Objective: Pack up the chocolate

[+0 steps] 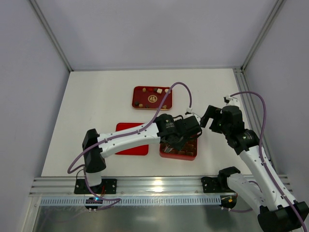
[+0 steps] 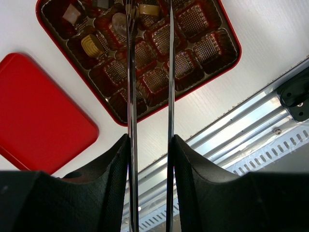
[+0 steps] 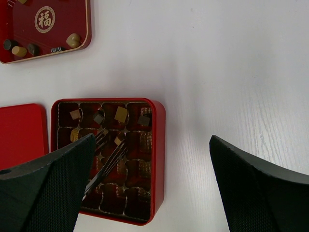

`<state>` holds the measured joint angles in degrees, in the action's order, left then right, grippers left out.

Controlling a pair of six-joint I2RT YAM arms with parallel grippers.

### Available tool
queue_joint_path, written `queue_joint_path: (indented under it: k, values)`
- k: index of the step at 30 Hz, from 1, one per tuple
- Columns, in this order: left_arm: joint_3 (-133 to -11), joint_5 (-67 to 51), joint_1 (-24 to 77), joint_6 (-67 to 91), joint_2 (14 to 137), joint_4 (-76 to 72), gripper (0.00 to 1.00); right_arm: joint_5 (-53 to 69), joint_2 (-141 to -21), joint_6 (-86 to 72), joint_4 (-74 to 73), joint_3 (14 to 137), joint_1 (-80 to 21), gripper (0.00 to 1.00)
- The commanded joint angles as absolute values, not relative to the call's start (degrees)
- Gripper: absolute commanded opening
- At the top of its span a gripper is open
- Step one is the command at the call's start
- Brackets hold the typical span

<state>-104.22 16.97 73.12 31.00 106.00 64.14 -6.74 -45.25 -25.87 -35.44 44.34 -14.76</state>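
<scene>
The red gridded box (image 1: 179, 151) (image 2: 227, 34) (image 3: 158, 159) holds several chocolate pieces in its far cells, among them a tan square (image 2: 72, 13) and a ridged tan round (image 2: 91, 45). My left gripper (image 1: 182, 137) (image 2: 149, 14) carries two long metal blades that reach down into the box. The blades stand apart, and a small tan piece (image 3: 117, 140) (image 2: 148, 8) lies in a cell between their tips. My right gripper (image 1: 212, 118) (image 3: 152, 145) hangs wide open and holds nothing, above the box's right edge and the bare table. More chocolate (image 3: 73, 39) lies loose on the far red tray (image 1: 152, 104) (image 3: 63, 19).
A flat red lid (image 1: 131, 141) (image 2: 38, 116) (image 3: 21, 130) lies on the table left of the box. An aluminium rail (image 1: 159, 186) (image 2: 251, 121) runs along the near edge. Grey walls close in the white table (image 1: 96, 106) on three sides.
</scene>
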Motion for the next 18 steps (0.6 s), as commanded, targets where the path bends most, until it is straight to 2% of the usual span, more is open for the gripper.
queue_joint_path:
  k: [1,18]
  values:
    - [-106.6,18.5,73.5,30.3,102.9,63.6,0.4,-7.4,-45.0,-25.8,-34.5,45.5,-14.6,1.0]
    - [-103.5,19.8,65.0,29.9,90.8,64.7,0.4,-6.2,-47.2,-24.8,-34.1,47.5,-14.6,1.0]
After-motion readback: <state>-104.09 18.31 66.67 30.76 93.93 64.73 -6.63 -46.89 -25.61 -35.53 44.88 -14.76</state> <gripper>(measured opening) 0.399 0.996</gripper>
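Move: The chocolate tray's middle lies about 31 cm ahead of the left hand, 9 cm to its left and 17 cm down. The chocolate just set in the box is still between the tips of the two forks on that hand's fingers, roughly 7 cm ahead, 6 cm right and 16 cm below. The box's middle is some 2 cm left of that chocolate, and the red lid 19 cm left of the hand, 8 cm ahead. From the right hand the tray is about 20 cm ahead, 23 cm left. The left hand lifts the forks off either side of the set chocolate and up out of the box, rising about 8 cm, slowly at first and then fast, with its opening kept as it is. As it climbs it swings about 4 cm left and a little less forward, back towards the chocolate tray, the wrist turning some 10 degrees so that its left side dips and it comes slightly counter-clockwise. ##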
